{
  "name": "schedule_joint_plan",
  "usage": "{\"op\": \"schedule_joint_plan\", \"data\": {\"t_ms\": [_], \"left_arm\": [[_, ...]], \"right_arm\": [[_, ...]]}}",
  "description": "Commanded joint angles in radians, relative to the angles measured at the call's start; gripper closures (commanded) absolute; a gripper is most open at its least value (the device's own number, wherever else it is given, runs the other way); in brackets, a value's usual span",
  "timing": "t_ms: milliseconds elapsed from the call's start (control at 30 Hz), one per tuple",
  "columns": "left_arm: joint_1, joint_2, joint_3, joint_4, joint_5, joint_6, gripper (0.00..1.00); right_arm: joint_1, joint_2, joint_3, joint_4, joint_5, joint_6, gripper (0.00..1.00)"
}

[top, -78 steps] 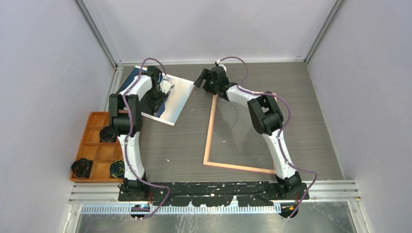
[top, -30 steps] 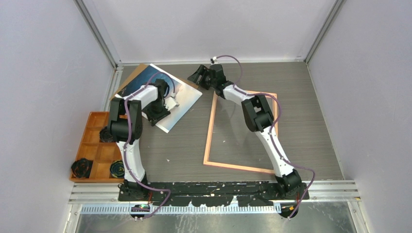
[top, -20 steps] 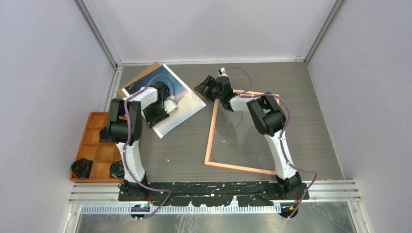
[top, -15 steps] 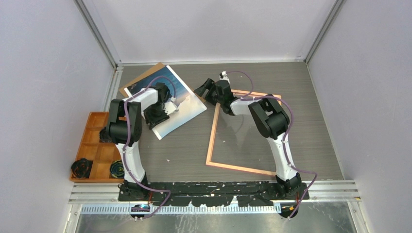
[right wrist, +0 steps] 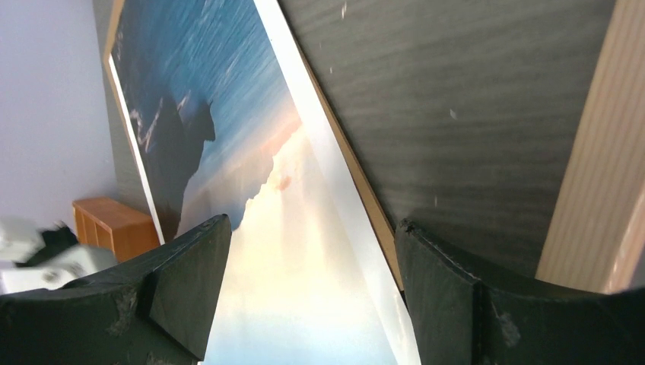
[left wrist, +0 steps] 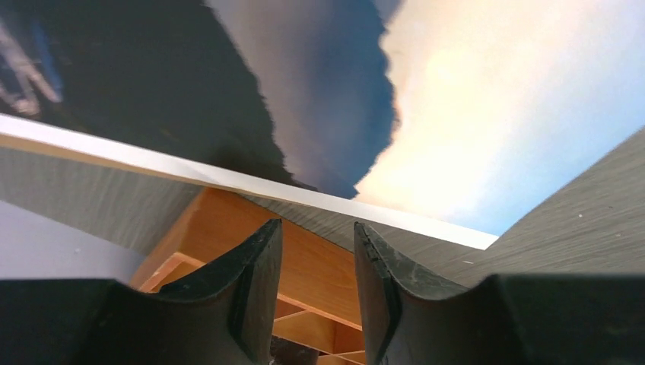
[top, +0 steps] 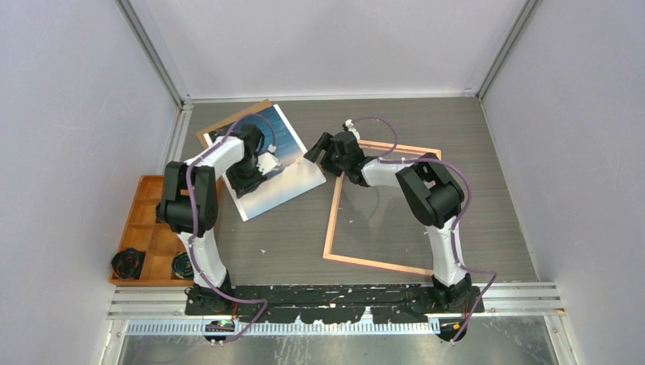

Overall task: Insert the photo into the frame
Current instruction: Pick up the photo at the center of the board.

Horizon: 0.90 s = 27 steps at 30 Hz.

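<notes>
The photo (top: 285, 179) lies picture side up on the table at the back left, turned at an angle, with one corner near the frame (top: 332, 220). The frame lies flat at centre right, its thin pale wood side showing. My left gripper (top: 255, 166) sits at the left edge of the photo, jaws partly open with nothing between them (left wrist: 316, 224). My right gripper (top: 316, 152) is at the photo's right corner, open. Its fingers (right wrist: 312, 224) straddle the pale sky part of the photo (right wrist: 304, 251). The frame's edge (right wrist: 586, 152) lies to their right.
A brown backing board (top: 228, 125) sticks out from under the photo's far edge, and its rim (right wrist: 365, 198) shows beside the print. An orange compartment tray (top: 148, 194) with dark round parts stands at the left table edge. Walls close in on three sides.
The photo has turned and slid toward the frame under my left gripper. My right gripper has come nearer and down to the photo's right corner and has stayed about as wide open as before.
</notes>
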<state>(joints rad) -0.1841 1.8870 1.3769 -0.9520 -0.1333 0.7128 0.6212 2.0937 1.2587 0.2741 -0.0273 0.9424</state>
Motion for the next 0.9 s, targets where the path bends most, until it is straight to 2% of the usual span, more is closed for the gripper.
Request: {"op": "schedule_joint_plan", "data": {"t_ms": [0, 200, 300, 500, 667, 867], "left_arm": [[0.023, -0.005, 0.078, 0.011, 0.009, -0.044, 0.58], [0.031, 0.13, 0.088, 0.123, -0.122, -0.097, 0.6], [0.031, 0.155, 0.059, 0.143, -0.122, -0.098, 0.6], [0.028, 0.142, 0.007, 0.141, -0.069, -0.088, 0.6], [0.023, 0.127, -0.016, 0.127, -0.025, -0.081, 0.61], [0.017, 0.13, -0.026, 0.126, -0.013, -0.075, 0.6]], "right_arm": [[0.018, -0.009, -0.072, -0.226, 0.0, -0.005, 0.15], [0.018, -0.044, -0.089, -0.298, 0.013, -0.007, 0.14], [0.02, -0.088, -0.108, -0.361, 0.064, -0.021, 0.14], [0.033, -0.113, -0.136, -0.38, 0.042, -0.017, 0.14], [0.035, -0.08, -0.152, -0.295, -0.088, 0.029, 0.15], [0.015, -0.062, -0.211, -0.088, -0.215, 0.123, 0.2]]}}
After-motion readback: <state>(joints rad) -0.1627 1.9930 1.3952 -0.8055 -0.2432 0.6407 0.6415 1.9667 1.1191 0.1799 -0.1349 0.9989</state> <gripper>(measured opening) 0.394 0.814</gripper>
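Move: The photo's middle lies about 6 cm ahead and 11 cm right of the left hand, 3 cm lower. From the right hand it is some 18 cm left and 1 cm ahead, while the photo's right corner is roughly 5 cm back and 1 cm right. The brown board lies under the photo, its middle about 20 cm left and 2 cm ahead of the right hand; the frame's middle is 19 cm right and 13 cm back. The photo's right edge stays between the right hand's wide-open fingers as that hand draws back some 6 cm along it to the corner, the outer finger ending beside it and the hand tipping down a little. The left hand, half open, hops about 4 cm forward with a slight rise, then comes down and presses its tips on the photo's left margin. ##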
